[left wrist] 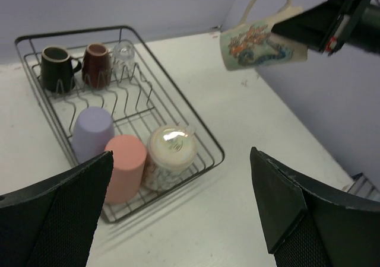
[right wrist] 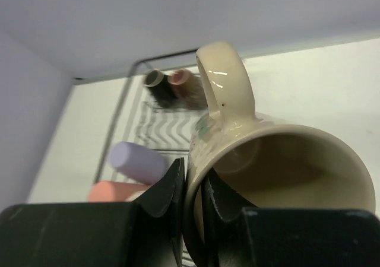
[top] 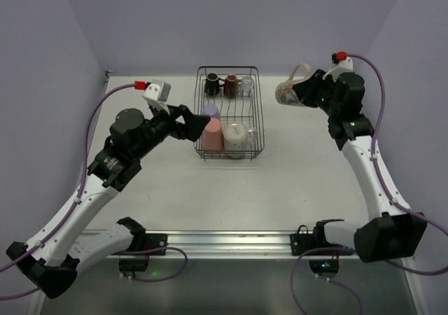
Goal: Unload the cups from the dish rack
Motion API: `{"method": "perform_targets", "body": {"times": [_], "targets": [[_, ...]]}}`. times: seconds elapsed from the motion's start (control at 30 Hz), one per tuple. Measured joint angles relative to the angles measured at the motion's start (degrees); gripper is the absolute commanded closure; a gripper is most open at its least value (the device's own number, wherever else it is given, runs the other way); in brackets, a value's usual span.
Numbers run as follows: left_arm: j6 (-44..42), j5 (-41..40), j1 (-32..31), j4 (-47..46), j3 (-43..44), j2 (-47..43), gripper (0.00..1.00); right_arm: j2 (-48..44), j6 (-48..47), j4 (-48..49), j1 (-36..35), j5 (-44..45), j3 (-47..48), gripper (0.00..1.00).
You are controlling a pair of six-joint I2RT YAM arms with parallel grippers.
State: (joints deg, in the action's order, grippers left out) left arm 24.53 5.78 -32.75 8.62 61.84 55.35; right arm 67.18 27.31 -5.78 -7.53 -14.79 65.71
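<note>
The black wire dish rack (top: 198,119) stands mid-table. In it are a black mug (top: 212,85), a brown mug (top: 230,85) and a clear glass (top: 246,85) at the back. A lavender tumbler (left wrist: 92,130), a pink tumbler (left wrist: 126,160) and a patterned clear glass (left wrist: 169,154) sit upside down at the front. My left gripper (top: 199,127) hangs open and holds nothing, just left of the pink tumbler (top: 212,136). My right gripper (right wrist: 193,178) is shut on the rim of the cream printed mug (right wrist: 285,160), one finger inside, one outside. It holds the mug (top: 288,91) tilted in the air, right of the rack.
Lavender walls close the table on the left, back and right. The right arm (top: 364,154) stands along the right wall. Bare white tabletop (top: 308,161) lies right of the rack and in front of it.
</note>
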Motion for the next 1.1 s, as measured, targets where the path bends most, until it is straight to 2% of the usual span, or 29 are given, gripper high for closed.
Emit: {"method": "perform_targets", "body": {"times": [0.17, 0.43, 0.63, 0.9, 1.03, 1.07, 1.1], "targets": [[-6.21, -3.69, 0.0, 7.65, -4.98, -4.35, 0.0, 13.33, -7.32, -13.51, 1.44, 8.96, 10.82, 1.0], [-9.64, -6.91, 0.0, 9.33, -12.72, -4.9, 0.0, 34.25, -14.64, -28.39, 1.29, 17.22, 25.53, 1.0], [-10.82, -7.32, 0.0, 8.83, -13.38, -5.11, 0.0, 45.03, -18.38, -31.01, -0.92, 21.31, 34.64, 1.0], [-11.67, -6.47, 0.0, 8.59, -13.92, -5.29, 0.0, 53.99, -20.11, -31.39, -3.76, 21.88, 41.53, 1.0], [-12.04, -4.02, 0.0, 8.35, -13.75, -3.45, 0.0, 54.21, -20.41, -31.5, -4.24, 22.6, 41.75, 0.74], [-12.11, -3.34, -0.04, 8.31, -13.64, -2.69, 0.0, 54.25, -20.52, -31.43, -4.26, 22.73, 41.75, 0.58], [-12.13, -2.54, -0.2, 8.37, -13.35, -1.66, 0.0, 54.27, -20.83, -31.17, -4.35, 23.02, 41.75, 0.52]]}}
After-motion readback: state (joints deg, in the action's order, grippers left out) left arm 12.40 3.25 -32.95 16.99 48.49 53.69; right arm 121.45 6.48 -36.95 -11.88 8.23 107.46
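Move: The right hand already holds the flowered mug by its rim; the bare table spot for it lies about 15 cm ahead, 5 cm to the right and 31 cm below. The clear glass cup in the rack stands some 15 cm left of that spot and 10 cm farther out, the lidded mug about 19 cm left of it and 10 cm nearer. From the open left hand the pink cup is roughly 16 cm ahead, 5 cm right and 28 cm down; the table spot is some 26 cm ahead, 30 cm right and 34 cm down. The right hand carries the flowered mug down about 22 cm and forward some 14 cm to the bare table right of the rack, bearing right at first and then easing partly back left, while its wrist rolls and tips the fingers downward by about 50 degrees in all to turn the mug upright; there it halts, and the fingers begin to part on either side of the rim. Meanwhile the empty left hand, still wide open, sinks about 14 cm short of the rack's near end, swinging a little left and then partly back, with its left side rolling up some 20 degrees. ##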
